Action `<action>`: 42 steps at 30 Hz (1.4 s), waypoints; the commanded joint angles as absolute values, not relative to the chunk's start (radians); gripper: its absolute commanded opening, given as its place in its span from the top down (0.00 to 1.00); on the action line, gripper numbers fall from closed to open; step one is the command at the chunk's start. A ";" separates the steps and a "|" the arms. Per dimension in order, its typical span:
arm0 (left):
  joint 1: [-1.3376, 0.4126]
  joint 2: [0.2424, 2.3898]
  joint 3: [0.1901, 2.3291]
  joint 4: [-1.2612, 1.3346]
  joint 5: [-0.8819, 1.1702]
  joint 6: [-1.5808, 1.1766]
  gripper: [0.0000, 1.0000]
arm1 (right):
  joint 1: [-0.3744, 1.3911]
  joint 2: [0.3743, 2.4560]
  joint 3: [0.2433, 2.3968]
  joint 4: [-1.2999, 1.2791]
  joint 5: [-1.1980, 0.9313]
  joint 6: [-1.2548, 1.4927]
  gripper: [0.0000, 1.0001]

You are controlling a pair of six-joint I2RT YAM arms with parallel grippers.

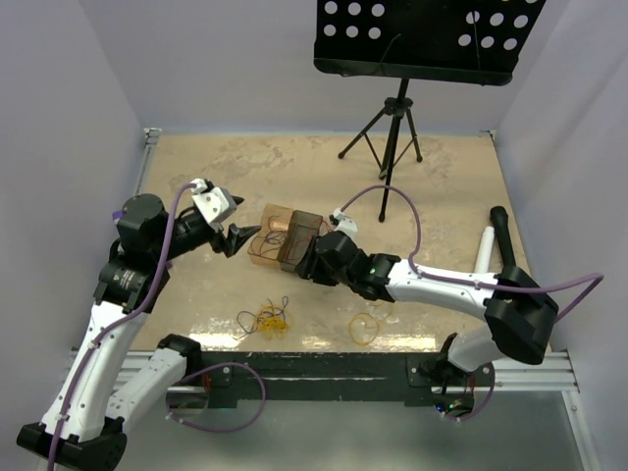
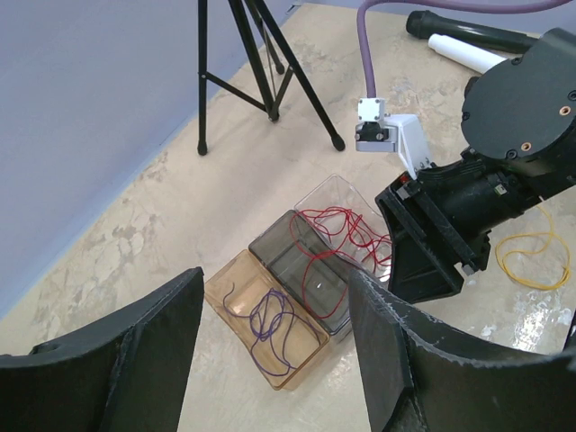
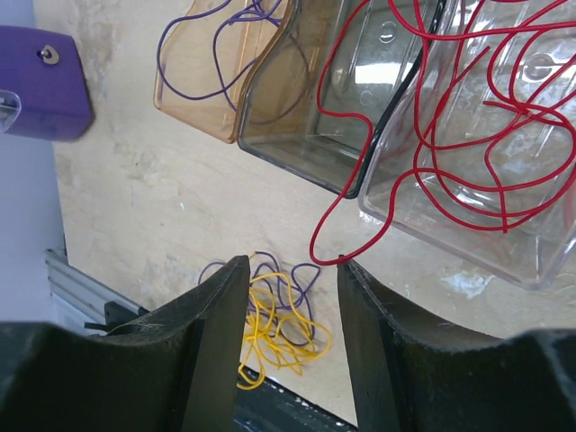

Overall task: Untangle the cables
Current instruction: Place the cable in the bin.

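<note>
Three small bins stand side by side: an amber bin (image 2: 236, 301) holding a purple cable (image 2: 270, 328), a dark bin (image 2: 281, 241), and a clear bin (image 3: 531, 261) full of red cable (image 3: 468, 135). One red loop (image 3: 328, 243) hangs over the bins' edge and reaches the tip of one right finger. My right gripper (image 3: 292, 265) hovers open over the bins (image 1: 294, 238) with the end of the red loop between its fingertips. A yellow and purple tangle (image 1: 270, 319) lies near the front edge. My left gripper (image 2: 274, 279) is open and empty, left of the bins.
A single yellow loop (image 1: 365, 327) lies on the table in front of the right arm. A tripod music stand (image 1: 392, 137) stands at the back. A black and a white microphone (image 1: 496, 245) lie at the right. The metal rail (image 1: 324, 365) runs along the front edge.
</note>
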State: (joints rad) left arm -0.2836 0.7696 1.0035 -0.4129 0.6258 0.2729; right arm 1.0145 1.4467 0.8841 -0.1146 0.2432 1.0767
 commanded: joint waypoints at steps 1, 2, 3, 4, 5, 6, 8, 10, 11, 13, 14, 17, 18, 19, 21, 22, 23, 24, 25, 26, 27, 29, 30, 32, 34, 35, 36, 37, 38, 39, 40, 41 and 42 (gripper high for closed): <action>-0.285 0.756 1.025 -0.402 0.620 0.287 0.30 | 1.017 1.491 0.911 -0.071 0.245 1.124 0.52; -0.285 0.755 1.022 -0.403 0.620 0.285 0.30 | 1.017 1.500 0.913 -0.069 0.242 1.127 0.53; -0.285 0.755 1.023 -0.403 0.618 0.287 0.30 | 1.017 1.508 0.910 -0.068 0.245 1.129 0.53; -0.285 0.755 1.022 -0.405 0.618 0.288 0.30 | 1.017 1.512 0.908 -0.067 0.252 1.135 0.53; -0.285 0.755 1.022 -0.405 0.618 0.290 0.30 | 1.017 1.516 0.905 -0.069 0.259 1.140 0.54; -0.285 0.755 1.022 -0.406 0.617 0.291 0.30 | 1.017 1.514 0.902 -0.068 0.270 1.147 0.55; -0.285 0.753 1.022 -0.410 0.615 0.296 0.30 | 1.015 1.509 0.894 -0.063 0.290 1.163 0.58; -0.285 0.753 1.022 -0.411 0.614 0.298 0.30 | 1.015 1.497 0.888 -0.058 0.313 1.178 0.59; -0.285 0.753 1.022 -0.413 0.612 0.299 0.30 | 1.015 1.493 0.888 -0.054 0.322 1.187 0.60; -0.285 0.753 1.022 -0.414 0.611 0.299 0.30 | 1.015 1.482 0.890 -0.051 0.331 1.192 0.60; -0.285 0.753 1.022 -0.414 0.612 0.301 0.30 | 1.015 1.479 0.893 -0.051 0.334 1.193 0.60; -0.285 0.753 1.020 -0.414 0.614 0.298 0.30 | 1.015 1.479 0.907 -0.071 0.347 1.193 0.60; -0.285 0.753 1.020 -0.413 0.614 0.299 0.30 | 1.012 1.482 0.907 -0.074 0.347 1.193 0.60; -0.285 0.755 1.020 -0.413 0.614 0.299 0.30 | 1.011 1.482 0.907 -0.075 0.347 1.192 0.60; -0.285 0.756 1.020 -0.410 0.614 0.296 0.30 | 1.006 1.485 0.904 -0.075 0.345 1.192 0.62; -0.285 0.755 1.020 -0.410 0.614 0.296 0.30 | 1.002 1.483 0.902 -0.074 0.342 1.190 0.63; -0.285 0.756 1.020 -0.410 0.614 0.296 0.30 | 1.000 1.486 0.900 -0.072 0.341 1.187 0.65; -0.285 0.756 1.020 -0.410 0.614 0.296 0.30 | 0.999 1.486 0.902 -0.072 0.341 1.187 0.66; -0.285 0.755 1.020 -0.410 0.612 0.298 0.30 | 0.997 1.488 0.900 -0.071 0.341 1.186 0.68; -0.285 0.755 1.019 -0.410 0.611 0.299 0.30 | 0.997 1.489 0.900 -0.069 0.341 1.184 0.70; -0.285 0.755 1.017 -0.410 0.609 0.298 0.30 | 0.996 1.489 0.902 -0.069 0.341 1.183 0.73; -0.285 0.755 1.014 -0.413 0.609 0.299 0.30 | 0.996 1.489 0.905 -0.074 0.345 1.181 0.76; -0.285 0.755 1.012 -0.413 0.609 0.299 0.30 | 0.996 1.488 0.908 -0.074 0.348 1.180 0.79; -0.285 0.755 1.012 -0.413 0.606 0.301 0.30 | 0.996 1.485 0.914 -0.092 0.359 1.175 0.83; -0.285 0.753 1.014 -0.411 0.604 0.302 0.30 | 0.996 1.479 0.917 -0.106 0.374 1.170 0.89; -0.285 0.753 1.012 -0.413 0.603 0.301 0.30 | 0.996 1.471 0.920 -0.113 0.383 1.167 0.93; -0.285 0.753 1.015 -0.413 0.603 0.302 0.30 | 0.996 1.462 0.922 -0.121 0.391 1.163 0.97; -0.285 0.753 1.012 -0.413 0.600 0.301 0.30 | 0.996 1.450 0.925 -0.136 0.403 1.158 1.00; -0.285 0.753 1.012 -0.413 0.600 0.304 0.30 | 0.996 1.439 0.931 -0.147 0.413 1.152 1.00; -0.285 0.753 1.014 -0.413 0.600 0.302 0.30 | 0.996 1.425 0.936 -0.158 0.423 1.143 1.00; -0.285 0.753 1.015 -0.413 0.598 0.304 0.30 | 0.997 1.408 0.943 -0.166 0.434 1.134 1.00; -0.285 0.753 1.014 -0.413 0.598 0.304 0.30 | 0.996 1.388 0.948 -0.175 0.445 1.126 1.00; -0.285 0.755 1.014 -0.413 0.597 0.304 0.30 | 0.991 1.367 0.956 -0.186 0.454 1.120 1.00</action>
State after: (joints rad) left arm -0.2836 0.7631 1.0035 -0.4278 0.6102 0.2821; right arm 1.0000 1.4673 0.8883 -0.1471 0.3714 1.1503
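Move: The stray loop of the red cable hangs out over the near rims of the bins, right at the right fingertips: about 2 cm ahead, 1 cm right and 2 cm below. The clear bin's middle lies some 8 cm ahead and 7 cm right, the dark bin 9 cm straight ahead, the tan bin 10 cm ahead and 8 cm left, all roughly 7 cm lower. From the left hand, the loop is about 15 cm right, 2 cm ahead and 23 cm below. The stray red loop gets pinched between the right fingertips. Half open, the right hand dips nearly 3 cm beside the near rims, comes back up about 1 cm while edging 2 cm forward, and turns some 10 degrees clockwise. Then the fingers shut on the cable, and the hand drifts right and starts to lift, by about a centimetre. ##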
